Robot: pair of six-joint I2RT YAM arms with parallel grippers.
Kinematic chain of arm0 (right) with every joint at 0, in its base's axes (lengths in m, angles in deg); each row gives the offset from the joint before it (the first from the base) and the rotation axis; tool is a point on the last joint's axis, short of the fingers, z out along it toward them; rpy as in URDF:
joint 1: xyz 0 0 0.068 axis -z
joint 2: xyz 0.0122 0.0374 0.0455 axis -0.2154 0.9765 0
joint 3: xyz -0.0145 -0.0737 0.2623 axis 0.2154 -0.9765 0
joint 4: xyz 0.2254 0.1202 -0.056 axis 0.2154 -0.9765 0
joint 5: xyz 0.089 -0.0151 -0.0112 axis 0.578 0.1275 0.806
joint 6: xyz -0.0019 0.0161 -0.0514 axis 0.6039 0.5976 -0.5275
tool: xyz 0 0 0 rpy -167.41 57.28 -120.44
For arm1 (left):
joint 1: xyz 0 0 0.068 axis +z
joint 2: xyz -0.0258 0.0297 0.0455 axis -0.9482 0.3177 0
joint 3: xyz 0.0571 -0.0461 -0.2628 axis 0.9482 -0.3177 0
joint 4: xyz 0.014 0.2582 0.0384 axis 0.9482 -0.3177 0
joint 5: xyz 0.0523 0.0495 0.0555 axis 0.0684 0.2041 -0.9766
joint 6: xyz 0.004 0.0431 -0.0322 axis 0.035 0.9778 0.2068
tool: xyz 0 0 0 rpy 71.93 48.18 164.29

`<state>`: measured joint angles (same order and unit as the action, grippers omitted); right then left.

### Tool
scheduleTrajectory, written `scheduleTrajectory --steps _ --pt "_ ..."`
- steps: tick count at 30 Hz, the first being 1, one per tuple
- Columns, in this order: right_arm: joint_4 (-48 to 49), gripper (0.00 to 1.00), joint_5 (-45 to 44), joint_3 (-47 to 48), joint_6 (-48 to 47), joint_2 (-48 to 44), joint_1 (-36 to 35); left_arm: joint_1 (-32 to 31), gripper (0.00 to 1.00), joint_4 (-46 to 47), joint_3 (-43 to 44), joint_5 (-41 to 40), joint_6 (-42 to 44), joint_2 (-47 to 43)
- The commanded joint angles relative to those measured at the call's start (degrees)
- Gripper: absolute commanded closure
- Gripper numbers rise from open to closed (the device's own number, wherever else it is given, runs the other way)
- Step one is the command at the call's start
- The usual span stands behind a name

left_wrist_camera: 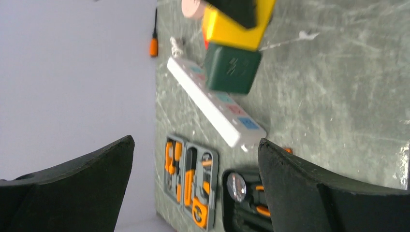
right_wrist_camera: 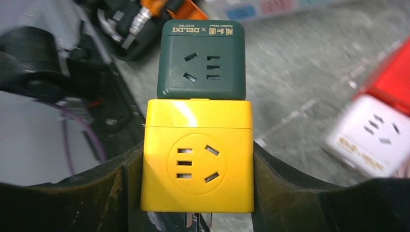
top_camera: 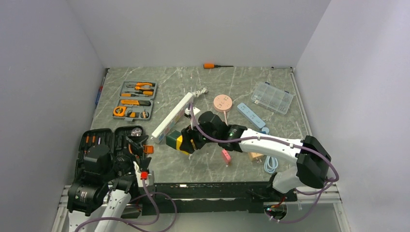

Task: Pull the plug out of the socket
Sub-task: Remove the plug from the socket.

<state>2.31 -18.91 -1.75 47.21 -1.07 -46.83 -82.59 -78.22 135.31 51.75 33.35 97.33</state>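
A long white power strip lies slanted on the table left of centre; it also shows in the left wrist view (left_wrist_camera: 212, 99). My right gripper (top_camera: 186, 142) (right_wrist_camera: 198, 150) is shut on the socket, a yellow cube, both fingers pressed against its sides. The socket's metal prongs show bare at its near end. A dark green cube adapter (right_wrist_camera: 202, 60) (top_camera: 172, 139) is joined to its far face, beside the strip's near end. My left gripper (top_camera: 139, 151) (left_wrist_camera: 196, 145) hangs open and holds nothing, at the near left over a black tool case.
Grey tool trays (top_camera: 138, 99) lie at the back left, with the open black tool case (top_camera: 104, 142) in front of them. A pink disc (top_camera: 222, 102), a light-blue strip (top_camera: 251, 115), a clear parts box (top_camera: 272, 96) and an orange screwdriver (top_camera: 212, 65) lie further back. A white cube (right_wrist_camera: 372, 140) lies right of the socket.
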Motion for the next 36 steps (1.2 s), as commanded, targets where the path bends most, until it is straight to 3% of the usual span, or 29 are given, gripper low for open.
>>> scheduleTrajectory --steps 1,4,10,22,27,32,36 --pt "7.01 1.0 9.86 8.9 2.7 0.08 0.2 0.22 0.01 2.08 1.94 14.46 2.24 1.4" --pt "9.13 1.0 12.43 11.3 3.84 0.49 0.2 0.22 0.01 2.56 2.09 18.07 1.43 1.06" --pt "12.6 1.0 16.19 11.86 5.71 0.14 -0.08 0.22 0.01 1.16 -1.23 19.26 11.49 -0.31" --pt "10.66 1.0 16.99 11.35 4.44 -1.99 -2.61 0.22 0.01 7.13 -3.15 13.94 11.38 3.97" --pt "9.64 1.0 17.01 12.8 3.83 -1.24 -4.11 0.22 0.01 8.67 -3.88 15.7 11.79 2.67" --pt "9.43 1.0 16.94 13.58 3.93 -0.93 -4.67 0.21 0.13 3.35 -4.13 14.37 18.4 3.61" --pt "10.09 1.0 17.94 13.08 4.49 -1.18 -4.82 0.22 0.32 4.0 -4.07 11.74 18.11 4.57"
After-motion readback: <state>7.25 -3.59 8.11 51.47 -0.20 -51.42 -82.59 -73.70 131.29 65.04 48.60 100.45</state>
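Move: The green plug cube sits joined to the yellow socket cube that my right hand already grips. From my open left hand the green cube lies about 12 cm to the right, 7 cm ahead and 12 cm lower; the yellow one is 17 cm right, 7 ahead, 8 lower. On the table some 21 cm below, the white power strip's middle is 23 cm ahead and 10 right, the orange clip 9 ahead and 2 left. From my right hand the green cube is 5 cm left, 2 ahead, 3 lower. Keeping my grip on the yellow cube, I raise my right hand about 9 cm while carrying it left, then ease it left and back towards my left hand, the fingers levelling and swinging counter-clockwise. My left hand draws back and right, then comes forward again, turning some 15 degrees clockwise to face the green cube, and starts closing its wide-open fingers around the cube's sides. ##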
